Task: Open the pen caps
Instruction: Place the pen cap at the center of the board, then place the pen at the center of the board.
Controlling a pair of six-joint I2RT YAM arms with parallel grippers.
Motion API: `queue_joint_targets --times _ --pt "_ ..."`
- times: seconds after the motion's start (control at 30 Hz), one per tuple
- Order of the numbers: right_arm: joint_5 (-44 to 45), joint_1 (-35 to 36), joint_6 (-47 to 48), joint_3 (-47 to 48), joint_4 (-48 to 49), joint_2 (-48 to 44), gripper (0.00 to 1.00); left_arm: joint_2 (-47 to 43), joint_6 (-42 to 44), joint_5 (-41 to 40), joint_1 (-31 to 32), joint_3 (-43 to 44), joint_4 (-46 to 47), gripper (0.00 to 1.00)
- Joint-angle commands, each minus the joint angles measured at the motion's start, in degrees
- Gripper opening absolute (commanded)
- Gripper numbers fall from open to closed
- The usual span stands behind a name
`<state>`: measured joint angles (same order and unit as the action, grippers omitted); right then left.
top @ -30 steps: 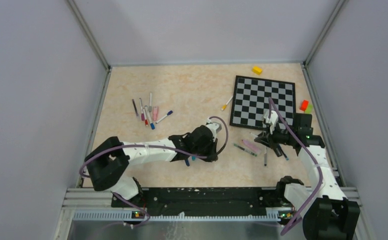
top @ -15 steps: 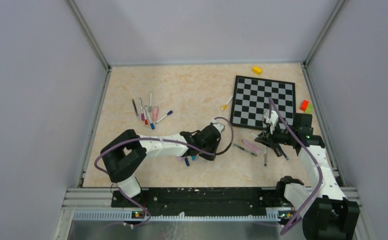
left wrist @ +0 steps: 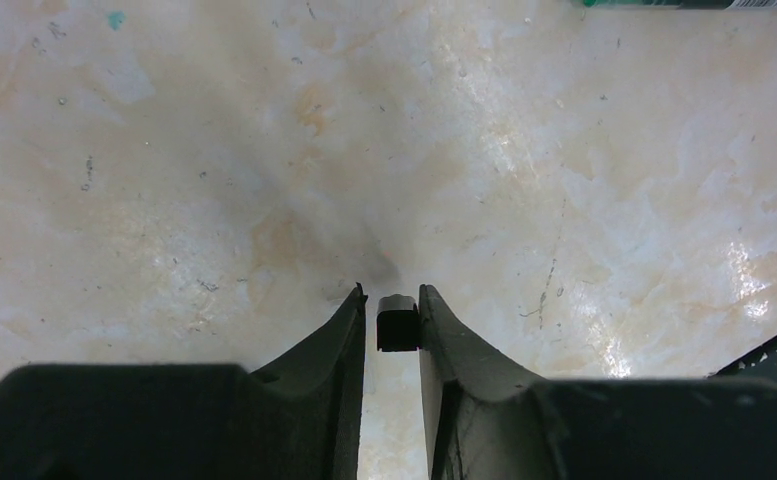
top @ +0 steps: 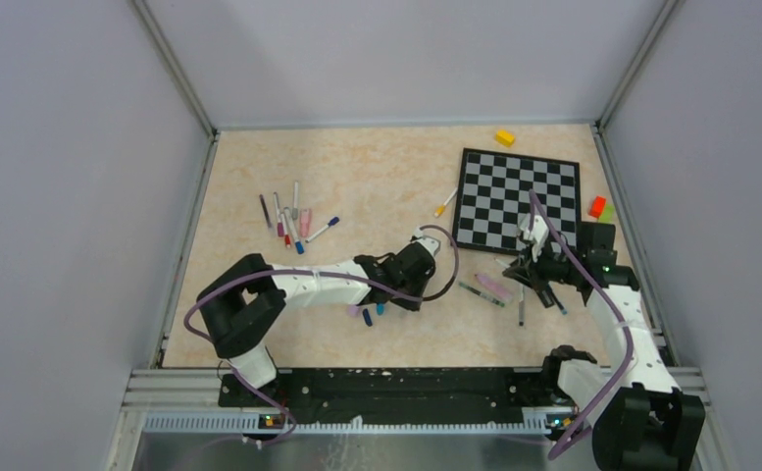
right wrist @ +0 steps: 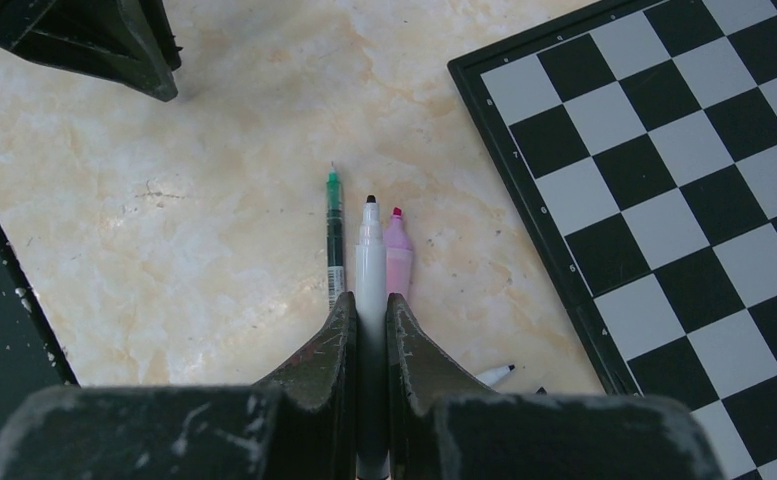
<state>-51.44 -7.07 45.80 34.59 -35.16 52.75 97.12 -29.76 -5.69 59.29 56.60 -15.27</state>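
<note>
My left gripper (left wrist: 392, 292) hangs low over the tabletop with its jaws slightly apart. A small black pen cap (left wrist: 398, 322) sits between them, against the right finger, with a gap on the left side. In the top view the left gripper (top: 396, 292) is just above three loose caps: lilac (top: 354, 311), navy (top: 367, 317) and blue (top: 380, 308). My right gripper (right wrist: 369, 300) is shut on a white pen (right wrist: 369, 250) whose black tip is bare. Below it lie a green pen (right wrist: 334, 235) and a pink highlighter (right wrist: 397, 258), both uncapped.
The chessboard (top: 517, 201) lies at the right, close to the right gripper (top: 526, 280). A cluster of capped pens (top: 293, 221) lies at the left and an orange-tipped pen (top: 445, 203) beside the board. A yellow block (top: 504, 137) and red and green blocks (top: 599, 208) sit further back.
The left arm has swung its elbow right and its jaws have widened, loosening the black cap. The right arm holds the white pen almost still.
</note>
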Motion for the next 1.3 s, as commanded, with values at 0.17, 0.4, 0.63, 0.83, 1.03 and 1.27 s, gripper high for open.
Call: queue_joint_targets --times 0.17,0.4,0.63,0.83,1.03,1.27 --pt "0.4 -3.36 -0.97 1.18 1.69 -0.2 0.01 -6.96 1.02 -1.73 0.1 0.02 1.03 0.33" --pt "0.29 -4.04 -1.2 1.16 1.8 0.33 0.01 -6.49 1.36 1.46 0.11 -0.87 2.34 0.33" --pt "2.41 -5.04 -2.05 1.1 2.54 0.53 0.01 -8.45 0.84 0.86 0.12 -1.98 3.12 0.34" --pt "8.05 -11.11 -3.15 2.67 2.12 2.38 0.01 -19.82 2.83 -0.77 0.04 -7.81 9.48 0.41" --pt "12.91 -17.59 -3.19 3.99 1.34 7.92 0.02 -33.24 5.41 -2.24 0.12 -20.6 23.11 0.75" --pt "18.35 -17.76 -7.5 5.2 5.4 14.97 0.03 -40.88 7.35 -2.49 0.12 -28.31 29.6 0.99"
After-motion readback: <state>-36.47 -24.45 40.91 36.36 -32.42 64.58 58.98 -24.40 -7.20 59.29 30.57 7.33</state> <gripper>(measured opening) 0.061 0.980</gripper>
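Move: The black pen cap is right at the left hand, between its slightly parted fingertips and about 1 cm below. At table height, a clear cap lies roughly 4 cm left, level with it, a light-blue cap 10 cm left and 1 back, and the green pen 17 cm right and 3 ahead. The right hand holds an uncapped marker; the thin blue pen is about 12 cm right, 2 back and 9 below, the blue highlighter 9 right and 1 back. Straight up about 3.5 cm, the left hand pauses, then climbs fast to some 12 cm, drifting left about 4 cm while its fingers spread wide and swing up to point more forward and right, clear of the black cap. The right hand, keeping its grip on the marker, swings right about 12 cm and sinks 5 cm towards the uncapped pens below the board, turning clockwise nearly 30 degrees. ##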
